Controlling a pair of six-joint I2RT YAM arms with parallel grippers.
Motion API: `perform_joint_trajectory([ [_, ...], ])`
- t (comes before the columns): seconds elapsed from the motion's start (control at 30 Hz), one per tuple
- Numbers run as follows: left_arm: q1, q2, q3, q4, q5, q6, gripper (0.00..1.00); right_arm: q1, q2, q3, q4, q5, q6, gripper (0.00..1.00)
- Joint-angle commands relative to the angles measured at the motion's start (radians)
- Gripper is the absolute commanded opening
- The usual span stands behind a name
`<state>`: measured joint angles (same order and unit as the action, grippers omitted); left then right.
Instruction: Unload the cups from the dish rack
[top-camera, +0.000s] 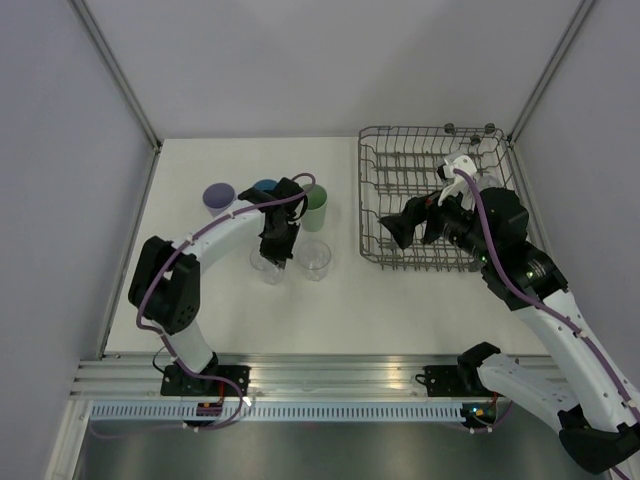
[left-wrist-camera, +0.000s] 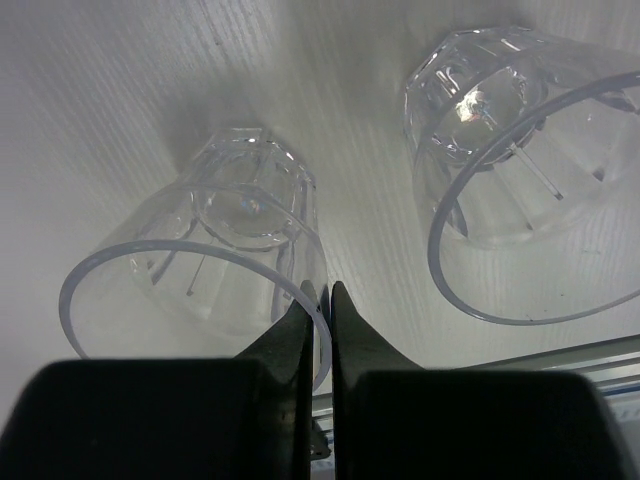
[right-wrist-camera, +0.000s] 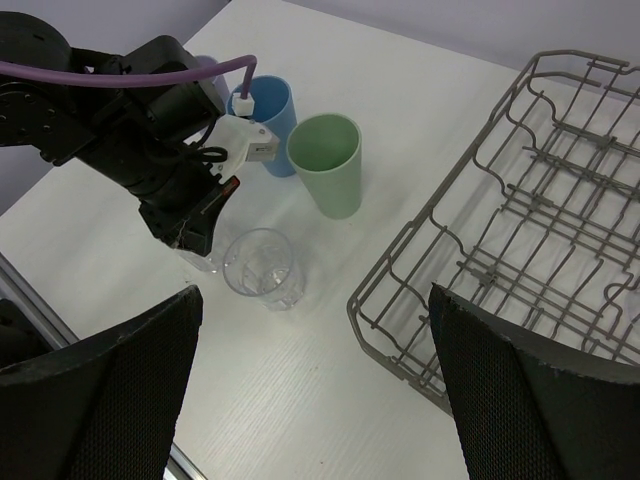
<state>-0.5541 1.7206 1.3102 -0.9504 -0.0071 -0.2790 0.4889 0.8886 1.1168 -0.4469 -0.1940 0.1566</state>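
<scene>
Two clear cups stand on the white table. My left gripper (left-wrist-camera: 321, 295) is shut on the right rim of one clear cup (left-wrist-camera: 200, 265), whose base appears to rest on the table. The other clear cup (left-wrist-camera: 520, 180) stands free to its right. From above, the left gripper (top-camera: 275, 250) sits over the held cup (top-camera: 268, 267). Behind it stand the lavender cup (top-camera: 218, 198), the blue cup (top-camera: 265, 187) and the green cup (top-camera: 314, 208). My right gripper (top-camera: 412, 228) hangs open and empty over the near left corner of the dish rack (top-camera: 372, 205).
In the right wrist view the open right gripper (right-wrist-camera: 320, 400) looks down on bare table beside the rack's edge (right-wrist-camera: 400, 345), with the free clear cup (right-wrist-camera: 262, 268) and the green cup (right-wrist-camera: 328, 160) to the left. Walls enclose the table on three sides.
</scene>
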Motion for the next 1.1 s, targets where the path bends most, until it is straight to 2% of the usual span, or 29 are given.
perform_joint_trajectory([
  [0.0,-0.006,0.005,0.046,-0.010,-0.045,0.038,0.03,0.000,-0.020,0.000,-0.015,0.022,-0.019,0.98],
  [0.5,-0.030,0.040,0.049,0.027,-0.044,0.037,0.05,0.000,-0.027,-0.002,-0.027,0.025,-0.025,0.98],
  [0.67,-0.030,0.045,0.044,0.030,-0.051,0.032,0.12,0.000,-0.027,0.005,-0.032,0.028,-0.029,0.98],
  [0.83,-0.032,0.010,0.043,0.027,-0.047,0.031,0.27,0.002,-0.025,0.008,-0.035,0.028,-0.031,0.98],
  [0.97,-0.033,-0.039,0.046,0.025,-0.036,0.029,0.43,0.000,-0.017,0.009,-0.033,0.028,-0.029,0.98],
  [1.07,-0.035,-0.076,0.052,0.019,-0.028,0.029,0.50,0.002,-0.010,0.012,-0.033,0.031,-0.031,0.98],
])
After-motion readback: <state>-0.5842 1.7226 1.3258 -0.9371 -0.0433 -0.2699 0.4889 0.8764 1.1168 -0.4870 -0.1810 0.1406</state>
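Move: The clear cup I hold by its near-right rim is pinched in my left fingers. Its middle is about 4 cm to the left of my left hand, level with it fore and aft, and some 5 cm below. The other clear cup stands about 6 cm right and 2 cm ahead; the green cup is 14 cm ahead and 6 cm right, the blue cup 14 cm ahead and 2 cm left. From my idle right hand the held cup lies roughly 26 cm left, 1 cm ahead and 30 cm lower. Fingers still shut on the clear cup's right wall and pointing down, I ease my left hand less than 1 cm to the right, towards the other clear cup, and then down about 1 cm to set the cup on the table. There I stop and open the fingers to about half, one inside the rim and one outside, letting go of the wall, and start lifting about 1 cm. ##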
